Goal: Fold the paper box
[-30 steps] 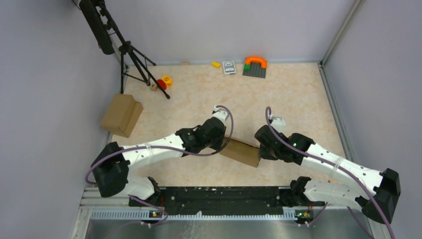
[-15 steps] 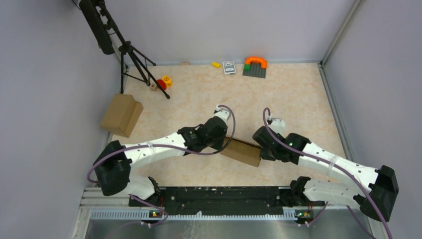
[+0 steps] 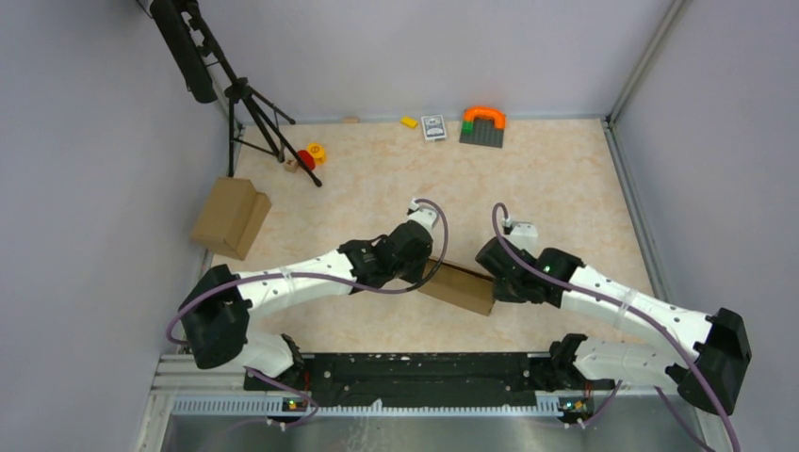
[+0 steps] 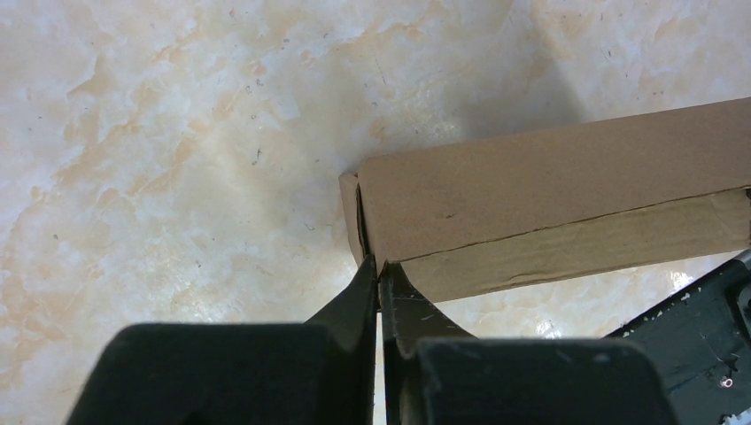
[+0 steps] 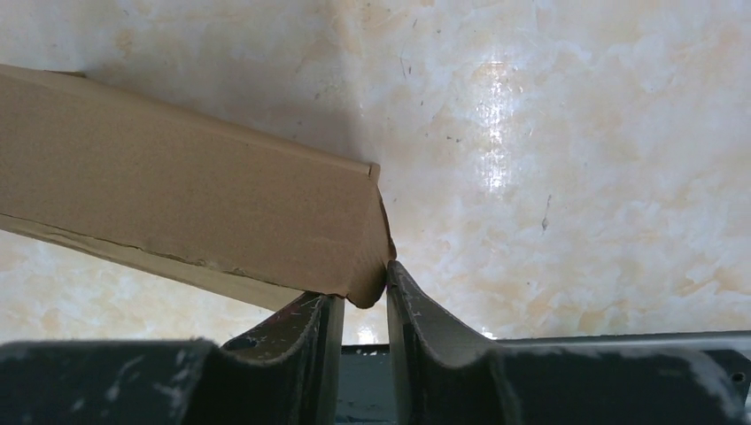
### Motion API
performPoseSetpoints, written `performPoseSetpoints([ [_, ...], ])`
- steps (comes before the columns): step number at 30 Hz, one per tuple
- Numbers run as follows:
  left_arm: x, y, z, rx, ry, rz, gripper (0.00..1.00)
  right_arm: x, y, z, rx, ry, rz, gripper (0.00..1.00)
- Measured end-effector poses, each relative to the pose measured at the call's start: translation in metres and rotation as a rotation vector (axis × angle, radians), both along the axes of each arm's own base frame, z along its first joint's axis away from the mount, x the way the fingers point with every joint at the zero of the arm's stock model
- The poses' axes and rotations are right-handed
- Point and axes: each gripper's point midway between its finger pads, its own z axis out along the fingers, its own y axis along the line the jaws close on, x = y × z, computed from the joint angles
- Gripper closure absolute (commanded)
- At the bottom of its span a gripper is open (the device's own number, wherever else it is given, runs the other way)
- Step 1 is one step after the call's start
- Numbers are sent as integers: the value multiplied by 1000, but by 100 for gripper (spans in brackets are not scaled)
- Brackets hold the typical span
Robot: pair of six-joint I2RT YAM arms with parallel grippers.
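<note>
The paper box [image 3: 459, 287] is a long, shallow brown carton lying slantwise between my two wrists. Seen from the left wrist, its left end [image 4: 549, 186] hangs just above the marble floor. There my left gripper [image 4: 379, 266] is shut, its tips pinching the thin end wall at the lower corner; from above this gripper [image 3: 424, 270] is mostly hidden under its wrist. My right gripper [image 5: 363, 297] is at the box's other end [image 5: 177, 195], jaws a little apart around the bottom corner. The right finger [image 5: 416, 310] touches the cardboard. From above it [image 3: 494, 282] meets the box's right end.
A bulkier brown carton [image 3: 230, 217] sits by the left wall below a black tripod [image 3: 250, 113]. Small red and yellow toys [image 3: 311, 155], a yellow brick [image 3: 409, 121], a card deck [image 3: 433, 127] and a grey plate with an orange arch [image 3: 482, 125] line the back. A black rail [image 3: 415, 372] runs along the near edge.
The right wrist has crept a little left, closer onto the box's right end. The left arm and the box have barely shifted.
</note>
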Motion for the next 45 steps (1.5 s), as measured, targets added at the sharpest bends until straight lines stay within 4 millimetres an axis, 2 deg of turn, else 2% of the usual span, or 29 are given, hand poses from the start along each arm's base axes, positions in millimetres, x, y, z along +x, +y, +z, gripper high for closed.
performPoseSetpoints([
  [6, 0, 0, 0, 5, -2, -1, 100, 1, -3, 1, -30, -2, 30, 81],
  [8, 0, 0, 0, 7, -2, -2, 100, 2, -3, 4, -39, -6, 47, 100],
  [16, 0, 0, 0, 19, -1, -2, 100, 2, 0, 6, -47, -7, 102, 100],
  [30, 1, 3, 0, 65, -16, 16, 100, -18, 13, 9, 23, 99, 155, 100],
  [45, 3, 6, 0, 77, -29, 37, 100, -15, 18, 9, 104, 119, 121, 100],
])
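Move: Just in front of the right hand's parted fingertips, about 1 cm ahead and 1 cm below, is the rounded flap corner at the paper box's right end. The box's middle lies some 8 cm to that hand's left, 2 cm farther out and 3 cm below. From the left hand, already shut on the box's left end corner, the flap corner is about 16 cm to the right, 4 cm back and about level. Closing at the box's right end, the right fingers first edge slightly forward and up, shut on the cardboard corner, then draw it back about 2 cm and leftward nearly as far, the wrist turning some 10 degrees in all. Meanwhile the left hand keeps its pinch on the left corner, barely shifting, and rolls slightly, its left side rising. ##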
